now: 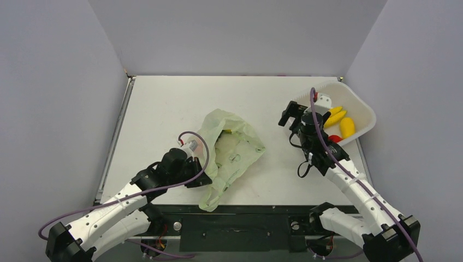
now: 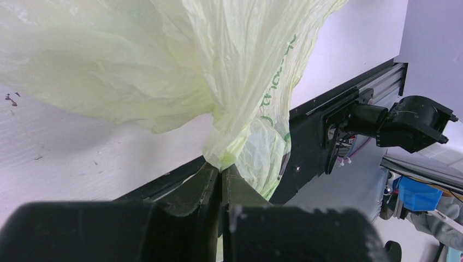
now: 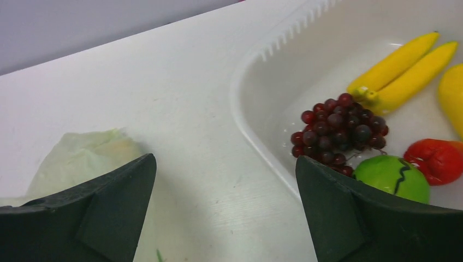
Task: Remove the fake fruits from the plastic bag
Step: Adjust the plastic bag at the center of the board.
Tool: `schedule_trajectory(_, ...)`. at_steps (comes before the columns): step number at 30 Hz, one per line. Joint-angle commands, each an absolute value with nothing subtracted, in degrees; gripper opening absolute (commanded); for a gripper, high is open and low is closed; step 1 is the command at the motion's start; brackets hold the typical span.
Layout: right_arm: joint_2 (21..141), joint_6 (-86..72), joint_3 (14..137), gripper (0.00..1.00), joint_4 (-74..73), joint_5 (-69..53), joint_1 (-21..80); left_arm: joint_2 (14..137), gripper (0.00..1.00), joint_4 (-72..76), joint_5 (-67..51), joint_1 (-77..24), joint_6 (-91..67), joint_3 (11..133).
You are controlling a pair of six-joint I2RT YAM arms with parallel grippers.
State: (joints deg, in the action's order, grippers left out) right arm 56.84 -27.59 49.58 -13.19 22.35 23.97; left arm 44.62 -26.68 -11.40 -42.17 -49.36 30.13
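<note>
The pale green plastic bag (image 1: 232, 150) lies crumpled mid-table, and a small yellow bit (image 1: 231, 131) shows in its folds. My left gripper (image 2: 222, 172) is shut on a gathered twist of the bag (image 2: 164, 65) near the table's front edge. My right gripper (image 3: 225, 180) stands open and empty over bare table, between the bag (image 3: 82, 158) and the basket. Fake fruits lie in the basket: a round green one (image 3: 392, 177) and a small red one (image 3: 437, 160). In the top view the right gripper (image 1: 292, 115) hangs just left of the basket.
The white basket (image 1: 360, 101) sits at the right rear, its rim (image 3: 256, 136) close to my right finger. It also holds yellow bananas (image 3: 404, 68), a dark grape bunch (image 3: 338, 128) and another yellow piece (image 3: 453, 98). Grey walls enclose the table.
</note>
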Motion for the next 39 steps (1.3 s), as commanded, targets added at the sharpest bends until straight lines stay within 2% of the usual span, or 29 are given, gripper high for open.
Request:
schedule_trajectory(1, 55.6, -24.4, 48.2, 0.92, -7.1, 15.5, 30.1, 44.9, 0.00, -24.4, -12.0, -42.0, -49.4, 31.8)
schedule_trajectory(5, 55.4, -28.0, 45.5, 0.87, -2.0, 11.1, 38.4, 44.7, 0.00, -26.6, -11.3, -41.9, -48.6, 33.1)
schedule_trajectory(9, 57.8, -31.2, 42.5, 0.73, 5.7, 10.0, 47.9, 44.4, 0.00, -28.5, -10.0, -41.8, -47.8, 34.6)
schedule_trajectory(12, 61.9, -31.4, 43.5, 0.58, 7.0, 10.8, 54.2, 44.2, 0.00, -30.0, -8.5, -41.8, -47.5, 36.4)
schedule_trajectory(14, 65.0, -31.8, 45.1, 0.49, 7.1, 11.0, 56.2, 43.8, 0.00, -31.4, -7.2, -41.8, -47.1, 37.7)
schedule_trajectory(19, 73.3, -33.4, 47.5, 0.39, 9.0, 7.2, 57.0, 42.8, 0.00, -34.3, -3.7, -41.6, -46.3, 41.1)
schedule_trajectory(28, 83.8, -39.1, 51.9, 0.33, 9.7, 0.7, 53.5, 49.4, 0.00, -34.3, -3.1, -40.1, -41.8, 50.3)
schedule_trajectory(34, 86.7, -42.7, 50.6, 0.32, 11.5, -3.2, 48.8, 62.7, 0.00, -31.1, -11.3, -35.2, -38.6, 66.5)
schedule_trajectory(37, 86.3, -42.3, 50.0, 0.32, 11.3, -2.6, 47.9, 67.3, 0.00, -32.9, -10.9, -39.7, -37.0, 74.4)
schedule_trajectory(39, 86.3, -41.7, 49.9, 0.32, 11.3, -2.4, 47.8, 65.4, 0.00, -34.3, -8.2, -41.8, -36.5, 71.5)
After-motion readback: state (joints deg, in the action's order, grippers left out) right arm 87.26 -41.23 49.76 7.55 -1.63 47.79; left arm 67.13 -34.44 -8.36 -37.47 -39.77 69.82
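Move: Between the two hands lies the plastic bag, its middle about 28 cm left of the right hand, 2 cm back and 20 cm lower. The white basket stands some 14 cm to the right hand's right, 10 cm ahead and 18 cm below. From the left hand, which already pinches the near part of the bag, the bag's middle is roughly 16 cm ahead, 7 cm right and 8 cm below; the yellow fruit showing in its opening lies about 24 cm ahead, 5 cm right. Swinging away from the basket, the right hand sweeps about 27 cm left and some 10 cm back while sinking 12 cm, then edges about 5 cm forward over the opened bag; it turns some 40 degrees counter-clockwise, tips down and narrows its wide-open fingers to about a third. The left hand, after a short hold, keeps its pinch and hauls the plastic up 15 cm and forward 11 cm, drifting slightly right. ##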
